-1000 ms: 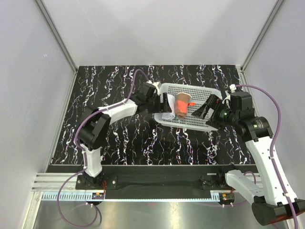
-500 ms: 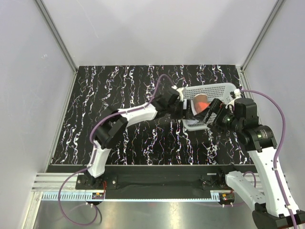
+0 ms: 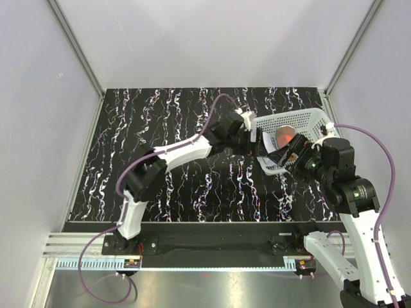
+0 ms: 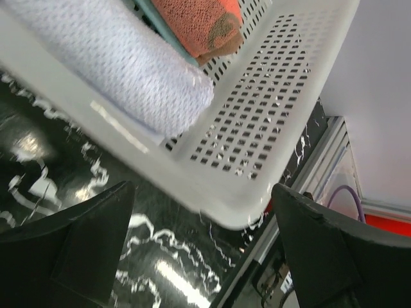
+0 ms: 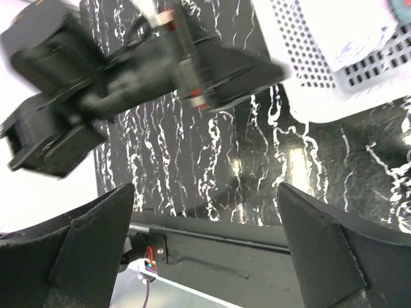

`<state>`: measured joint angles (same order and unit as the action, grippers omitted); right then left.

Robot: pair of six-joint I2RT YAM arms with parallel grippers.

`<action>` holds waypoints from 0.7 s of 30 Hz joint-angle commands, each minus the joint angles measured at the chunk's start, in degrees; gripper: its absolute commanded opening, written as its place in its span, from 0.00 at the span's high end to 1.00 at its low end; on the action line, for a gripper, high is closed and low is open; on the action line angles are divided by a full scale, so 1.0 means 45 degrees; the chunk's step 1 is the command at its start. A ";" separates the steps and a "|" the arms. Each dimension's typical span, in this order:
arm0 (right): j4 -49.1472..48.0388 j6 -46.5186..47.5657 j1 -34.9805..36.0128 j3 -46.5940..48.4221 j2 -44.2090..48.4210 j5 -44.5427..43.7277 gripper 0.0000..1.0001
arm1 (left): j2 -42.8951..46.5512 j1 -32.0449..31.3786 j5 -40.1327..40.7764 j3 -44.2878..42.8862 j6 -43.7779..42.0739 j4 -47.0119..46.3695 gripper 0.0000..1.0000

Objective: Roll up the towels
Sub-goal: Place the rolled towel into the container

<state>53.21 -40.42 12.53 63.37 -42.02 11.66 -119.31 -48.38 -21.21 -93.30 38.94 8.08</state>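
The white towel (image 4: 115, 70) lies rolled inside the white perforated basket (image 4: 257, 122), with the orange towel (image 4: 207, 25) rolled beside it. From above the basket (image 3: 300, 119) lies flat at the table's right side, and both towels show in it. My left gripper (image 4: 205, 256) is open, its fingers (image 4: 83, 244) on either side of the basket's lower corner without touching it. It sits at the basket's left edge (image 3: 253, 145). My right gripper (image 5: 205, 256) is open and empty, close by the basket's near edge (image 3: 288, 154).
The black marbled table (image 3: 180, 122) stretches to the left of the basket. Grey walls and aluminium frame rails (image 3: 78, 51) close in the sides and back. My left arm (image 5: 128, 77) crosses the right wrist view beside the basket (image 5: 321, 58).
The basket has slid to the right. My left arm stretched to the right after it and its jaws widened. The right arm drew back to the right.
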 commanded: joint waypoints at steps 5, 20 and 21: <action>0.1005 0.0643 0.0046 0.1326 -0.0953 -0.2452 0.00 | 0.4531 0.1472 -0.0325 0.2819 -0.0449 -0.0291 0.06; 0.0618 0.1600 0.0046 0.1308 -0.1717 -0.3979 0.00 | 1.6995 0.3056 1.2291 1.2620 -0.3730 -0.0268 0.03; 0.0559 0.1600 0.0046 0.1269 -0.1698 -0.3881 0.00 | 1.7581 0.3056 1.3297 1.3284 -0.4388 -0.0542 0.05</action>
<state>58.17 -34.50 12.53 68.25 -49.91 -4.56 -44.99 -34.94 15.40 -41.21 25.45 10.26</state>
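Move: The container, which the left hand has just been pushing, has its middle about 15 cm to this hand's right, 6 cm farther out and 8 cm lower. In it, the white towel roll lies some 8 cm to the hand's right and 4 cm ahead, and the orange towel roll about 14 cm right and 8 cm ahead. From the right hand, the container's middle is some 17 cm ahead, 12 cm right and 23 cm below. Leftward, ever faster, the empty left hand sweeps some 33 cm away from the container and back over open table, rising about 11 cm and drifting slightly back late on. Its open fingers swing counter-clockwise and tip up. The right hand, also open, eases about 5 cm right and a little forward and down above the container's near side, rolling its left side down. ##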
